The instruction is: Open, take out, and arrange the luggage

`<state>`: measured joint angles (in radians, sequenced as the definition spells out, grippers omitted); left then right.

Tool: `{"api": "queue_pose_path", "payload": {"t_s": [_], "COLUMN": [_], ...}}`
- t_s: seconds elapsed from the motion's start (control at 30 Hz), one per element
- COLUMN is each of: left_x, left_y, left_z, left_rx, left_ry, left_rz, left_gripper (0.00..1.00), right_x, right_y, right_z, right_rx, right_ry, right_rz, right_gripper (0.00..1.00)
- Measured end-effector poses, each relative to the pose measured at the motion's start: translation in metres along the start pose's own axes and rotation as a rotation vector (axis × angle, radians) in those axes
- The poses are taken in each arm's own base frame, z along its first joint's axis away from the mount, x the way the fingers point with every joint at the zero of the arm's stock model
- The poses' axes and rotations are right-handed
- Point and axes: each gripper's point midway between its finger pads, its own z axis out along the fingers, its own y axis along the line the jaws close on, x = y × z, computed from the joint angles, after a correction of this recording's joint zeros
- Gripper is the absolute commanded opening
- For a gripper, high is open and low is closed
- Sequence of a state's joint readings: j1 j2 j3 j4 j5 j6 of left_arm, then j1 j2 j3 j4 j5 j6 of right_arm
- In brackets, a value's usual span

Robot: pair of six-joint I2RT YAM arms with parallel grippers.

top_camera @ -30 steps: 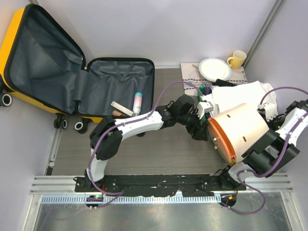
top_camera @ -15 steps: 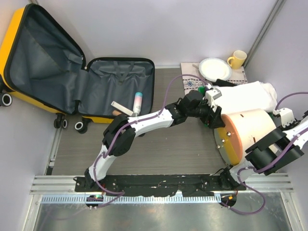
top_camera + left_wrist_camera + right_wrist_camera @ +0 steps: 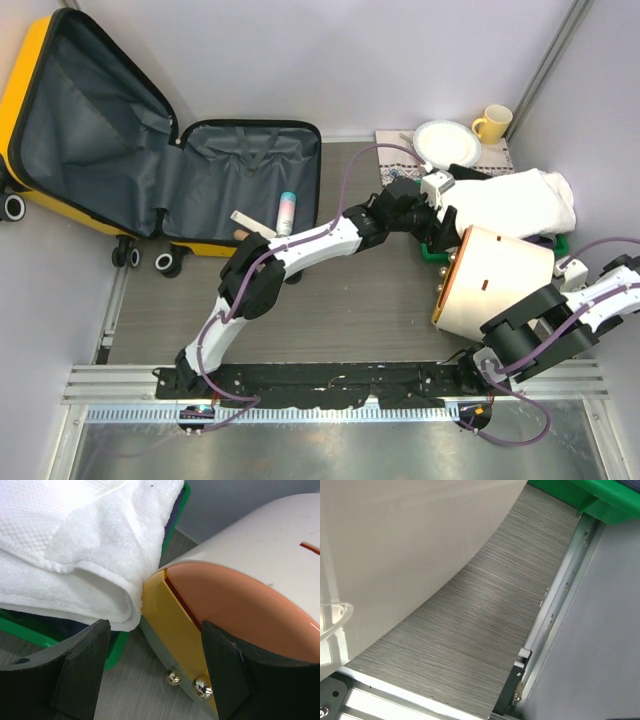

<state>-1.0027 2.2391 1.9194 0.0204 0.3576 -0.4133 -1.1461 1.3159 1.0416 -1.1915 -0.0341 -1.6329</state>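
Note:
The luggage (image 3: 120, 150), a yellow hard-shell suitcase with dark grey lining, lies open at the far left, its lid leaning on the wall. A small tube (image 3: 287, 212) and a flat cream strip (image 3: 252, 226) lie in its lower half. My left arm stretches far right. Its gripper (image 3: 437, 232) (image 3: 155, 680) is open, its black fingers (image 3: 82, 665) standing either side of the orange-yellow rim of a large cream cylinder (image 3: 500, 285) (image 3: 260, 545) without pinching it. My right arm lies at the lower right beside the cylinder (image 3: 395, 540); its fingers do not show.
A white towel (image 3: 510, 200) (image 3: 65, 540) is piled on a green tray (image 3: 563, 245) (image 3: 30, 632) (image 3: 600, 500) just behind the cylinder. A white plate (image 3: 446, 140) and a yellow mug (image 3: 492, 122) sit on a cloth at the back right. A metal rail (image 3: 555, 605) edges the table's right side.
The cylinder has tipped down, so its orange end now faces left instead of up. My left gripper has reached further right to its rim, and my right arm has dropped lower.

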Motion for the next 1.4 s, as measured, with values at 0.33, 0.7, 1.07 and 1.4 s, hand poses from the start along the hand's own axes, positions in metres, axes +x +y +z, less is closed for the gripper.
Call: {"api": "queue_pose_path", "payload": {"t_s": [0.33,0.7,1.07,1.4], "left_x": [0.012,0.036,0.013,0.045], "left_y": [0.003,-0.023,-0.065,-0.042], "left_z": [-0.012,-0.076,-0.074,-0.125], "left_rx": [-0.042,-0.042,0.054,-0.024], "left_ry": [0.006,0.112,0.059,0.101], "left_rz": [0.01,0.079,0.104,0.001], "left_gripper": [0.77,0.78,0.81,0.83], "right_x": [-0.026,-0.062,-0.069,-0.087], "right_y": [0.003,0.028,0.009,0.067], "right_z": [0.01,0.021,0.025,0.044], "right_rx": [-0.06,-0.12,-0.221,-0.41], "right_ry": [-0.101,-0.185,-0.204,-0.255], "right_rz": [-0.093,-0.216,-0.126,0.042], "right_gripper": [0.71,0.54,0.29,0.3]}}
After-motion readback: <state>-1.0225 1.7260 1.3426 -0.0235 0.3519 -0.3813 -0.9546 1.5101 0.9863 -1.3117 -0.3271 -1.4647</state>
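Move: The white drum's middle lies some 12 cm back and 11 cm to the right of the left hand, about 9 cm lower; its front corner sits right by that hand's rear finger. White towels on the green tray lie about 7 cm ahead, 14 cm right; the plate is roughly 21 cm straight ahead. From the right hand, beyond the drum's right end, the drum's middle is about 10 cm ahead and 19 cm left, at nearly its height, with the towels 28 cm ahead and 17 cm left. The right hand works low against the drum's right end, going about 10 cm left, 5 forward and 5 down, fingertips swinging left nearly 30 degrees as the fingers close more than halfway. From beside the drum's front corner, the left hand draws back and left, rises, then swings left and sinks again in front of the coral face, staying wide open. ##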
